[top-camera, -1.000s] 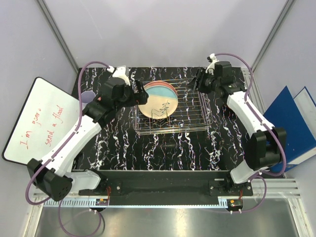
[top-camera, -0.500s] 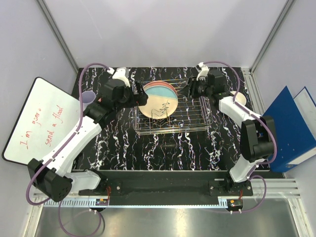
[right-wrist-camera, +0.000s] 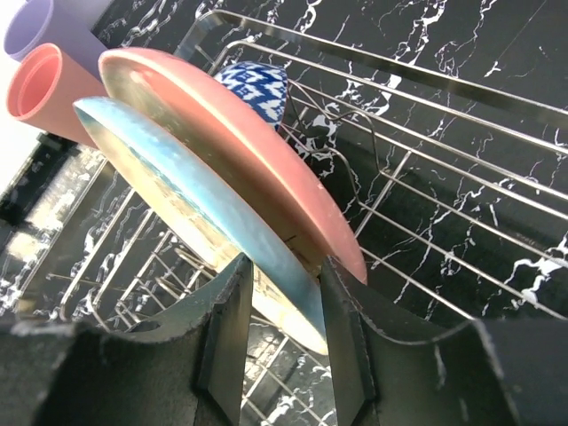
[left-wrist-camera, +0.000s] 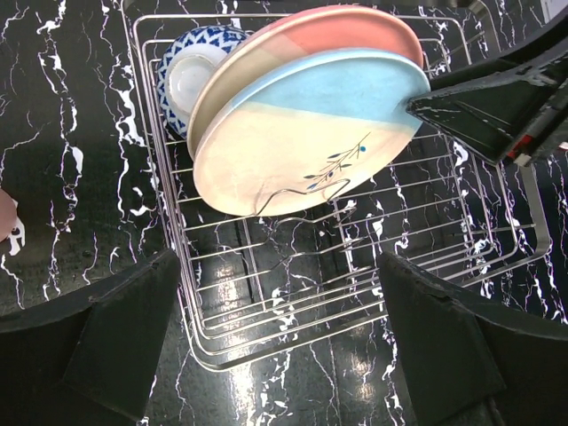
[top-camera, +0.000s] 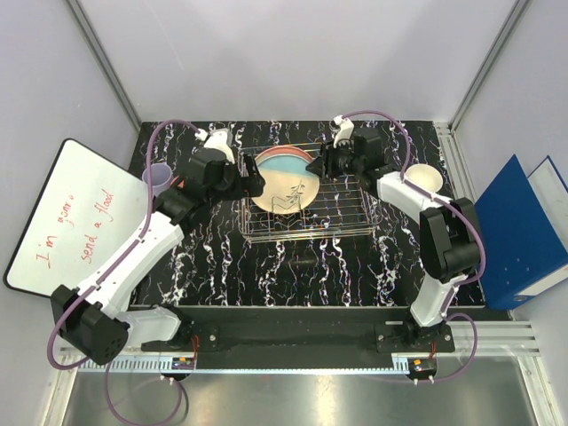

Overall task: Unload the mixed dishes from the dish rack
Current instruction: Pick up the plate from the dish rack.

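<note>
Two large plates lean in the dish rack: a cream and blue plate in front and a cream and pink plate behind it. A blue-white bowl stands behind them. My right gripper is closing on the right rim of the cream and blue plate, one finger on each face. It shows above the rack in the top view, the right gripper. My left gripper is wide open with nothing in it, over the rack's left corner beside the plates.
A lavender cup and a pink cup stand on the table left of the rack. A cream cup stands to the right. A whiteboard lies off the left edge and blue binders off the right.
My right arm swung left from the rack's far right corner to the plates, and its jaws narrowed onto the blue plate's rim. The left gripper edged slightly towards the plates.
</note>
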You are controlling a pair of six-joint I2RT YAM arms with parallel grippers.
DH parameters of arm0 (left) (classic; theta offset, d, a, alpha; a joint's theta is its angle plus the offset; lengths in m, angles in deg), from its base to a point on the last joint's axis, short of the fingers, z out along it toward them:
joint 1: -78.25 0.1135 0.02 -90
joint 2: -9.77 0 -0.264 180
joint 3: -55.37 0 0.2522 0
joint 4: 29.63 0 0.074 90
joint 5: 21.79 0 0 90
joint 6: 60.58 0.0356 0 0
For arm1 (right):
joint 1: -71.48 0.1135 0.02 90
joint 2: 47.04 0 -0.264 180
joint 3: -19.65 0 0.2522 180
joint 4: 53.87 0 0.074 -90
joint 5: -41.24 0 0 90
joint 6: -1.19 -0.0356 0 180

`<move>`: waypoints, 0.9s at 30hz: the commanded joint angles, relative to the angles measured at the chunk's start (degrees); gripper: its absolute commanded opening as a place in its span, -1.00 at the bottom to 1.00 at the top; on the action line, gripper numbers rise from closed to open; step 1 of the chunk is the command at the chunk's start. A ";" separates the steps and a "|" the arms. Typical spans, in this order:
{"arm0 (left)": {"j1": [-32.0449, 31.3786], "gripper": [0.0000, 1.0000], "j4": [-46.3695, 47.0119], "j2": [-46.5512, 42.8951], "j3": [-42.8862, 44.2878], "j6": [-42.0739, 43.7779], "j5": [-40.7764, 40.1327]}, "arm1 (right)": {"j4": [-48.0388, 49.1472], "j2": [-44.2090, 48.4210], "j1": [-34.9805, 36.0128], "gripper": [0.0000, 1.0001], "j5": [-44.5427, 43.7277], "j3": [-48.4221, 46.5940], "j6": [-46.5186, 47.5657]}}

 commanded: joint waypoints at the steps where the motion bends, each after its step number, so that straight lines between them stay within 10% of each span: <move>1: 0.29 0.95 3.03 -2.01 -0.73 0.81 -0.14 | -0.03 -1.78 0.51 -0.12 0.16 -4.12 4.31; 16: 0.38 0.95 3.65 -1.31 -2.05 1.86 -0.32 | -1.62 -9.08 -0.90 -0.28 10.79 -8.52 7.39; 23: 0.38 0.94 4.09 0.09 -1.88 1.95 0.04 | 0.23 -8.47 -1.16 -0.94 11.86 -6.24 5.81; 27: 0.47 0.94 4.35 1.50 -1.88 1.17 0.04 | 0.76 -7.50 -1.16 -1.00 11.51 -4.83 5.63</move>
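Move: The blue-and-cream plate leans in the rack with its middle about 8 cm to the right hand's left, 4 cm back and 4 cm below; its near rim already runs between the half-open fingers. The pink plate stands right behind it, its middle about 3 cm farther out. The patterned bowl sits some 16 cm left of the right hand, 3 cm ahead and 10 cm below. From the left hand, the blue-and-cream plate is some 9 cm ahead, 10 cm right and 12 cm below. Ease the right gripper about 2 cm forward, sinking nearly as far and drifting a little left, so the fingers sit deeper over the plate's right-hand rim. Turn the wrist some 10 degrees counter-clockwise, tilting the fingertips slightly up late on, and close until they pinch the blue-and-cream rim, one finger going between it and the pink plate. Let the open left gripper sink about 1.5 cm, clear of the dishes. ##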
